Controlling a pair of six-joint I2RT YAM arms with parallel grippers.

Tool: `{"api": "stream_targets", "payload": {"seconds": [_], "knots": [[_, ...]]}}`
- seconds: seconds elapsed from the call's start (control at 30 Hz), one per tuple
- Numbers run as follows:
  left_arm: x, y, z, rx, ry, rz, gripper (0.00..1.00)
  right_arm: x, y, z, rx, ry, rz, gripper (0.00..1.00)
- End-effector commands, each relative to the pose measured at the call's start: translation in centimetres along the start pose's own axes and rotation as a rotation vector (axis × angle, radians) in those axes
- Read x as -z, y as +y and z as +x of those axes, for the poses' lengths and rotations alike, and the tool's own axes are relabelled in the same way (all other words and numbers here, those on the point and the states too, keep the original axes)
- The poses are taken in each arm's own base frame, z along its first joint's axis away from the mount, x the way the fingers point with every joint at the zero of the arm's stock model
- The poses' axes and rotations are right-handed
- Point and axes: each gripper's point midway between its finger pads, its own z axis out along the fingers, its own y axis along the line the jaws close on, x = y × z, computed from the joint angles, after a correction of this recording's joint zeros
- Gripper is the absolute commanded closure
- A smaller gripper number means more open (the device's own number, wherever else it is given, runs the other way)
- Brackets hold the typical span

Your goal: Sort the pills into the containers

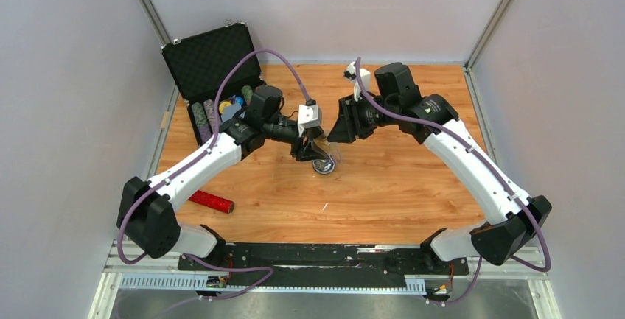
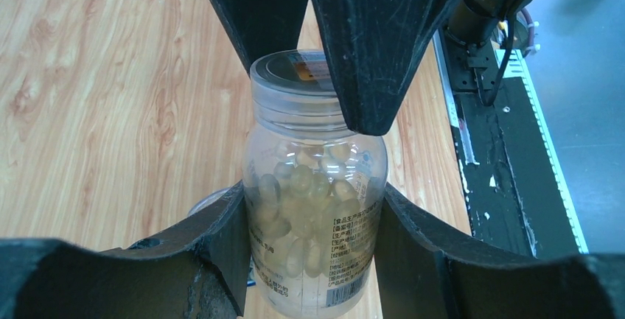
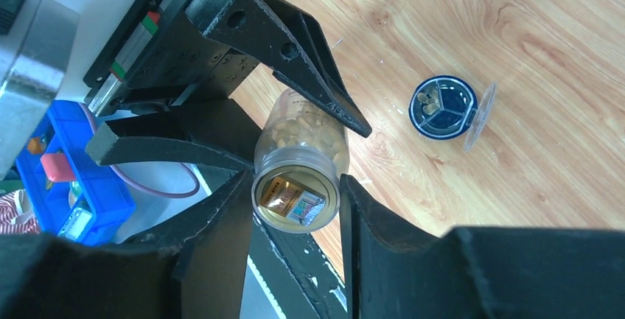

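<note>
My left gripper (image 2: 313,201) is shut on a clear bottle (image 2: 317,208) full of yellowish pills, held off the wooden table. My right gripper (image 3: 296,180) meets it from the other side. Its two fingers press on both sides of the bottle's clear cap (image 3: 296,197), which has a gold and white sticker. The container, a small round dish (image 3: 442,107) with a dark rim and dividers, lies on the table below. A few pills (image 3: 426,99) sit in one compartment, and its clear lid (image 3: 480,116) lies beside it. From above, both grippers meet over the dish (image 1: 324,164).
An open black case (image 1: 214,76) with coloured chips stands at the back left. A red tube (image 1: 211,201) lies near the left arm's base. The black rail (image 1: 324,256) runs along the table's near edge.
</note>
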Motion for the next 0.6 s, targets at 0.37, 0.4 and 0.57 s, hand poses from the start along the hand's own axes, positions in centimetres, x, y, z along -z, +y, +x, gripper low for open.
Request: {"api": "stream_targets", "payload": {"seconds": [0.37,0.4,0.57], "knots": [[1.0,3.8,-2.3,-0.175,-0.009,-0.201,1.00,-1.6,0.9,-2.8,-0.568,-0.065,0.068,0.38],[1.1,3.8,-2.4,-0.175,-0.012,-0.203,1.00,-1.7,0.9,-2.5,-0.543,-0.051,0.059,0.28],[1.1,3.9,-2.7,-0.172,-0.023,-0.213,0.96,-2.5,1.1,-0.7,-0.484,0.023,0.010,0.16]]}}
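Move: The left gripper already holds the pill bottle between its fingers. Its cap, some 4 cm above that hand and 2 cm to its right and 1 cm ahead, is already clamped between the right fingers, with the bottle's body 3 cm left of and 4 cm below the right hand. The open pill box lies about 9 cm ahead of the left hand and 22 cm below; a white scrap lies about 3 cm behind that hand on the table, 23 cm down. Keep the right gripper shut on the cap and twist it about 30 degrees clockwise, looking onto the cap, while both hands drift some 2 cm forward. Then open the right fingers wide to release the grip, easing that hand back and left about 1 cm each. Keep the left grip on the bottle and go on forward, 3 cm in all, with a slight counter-clockwise turn. ##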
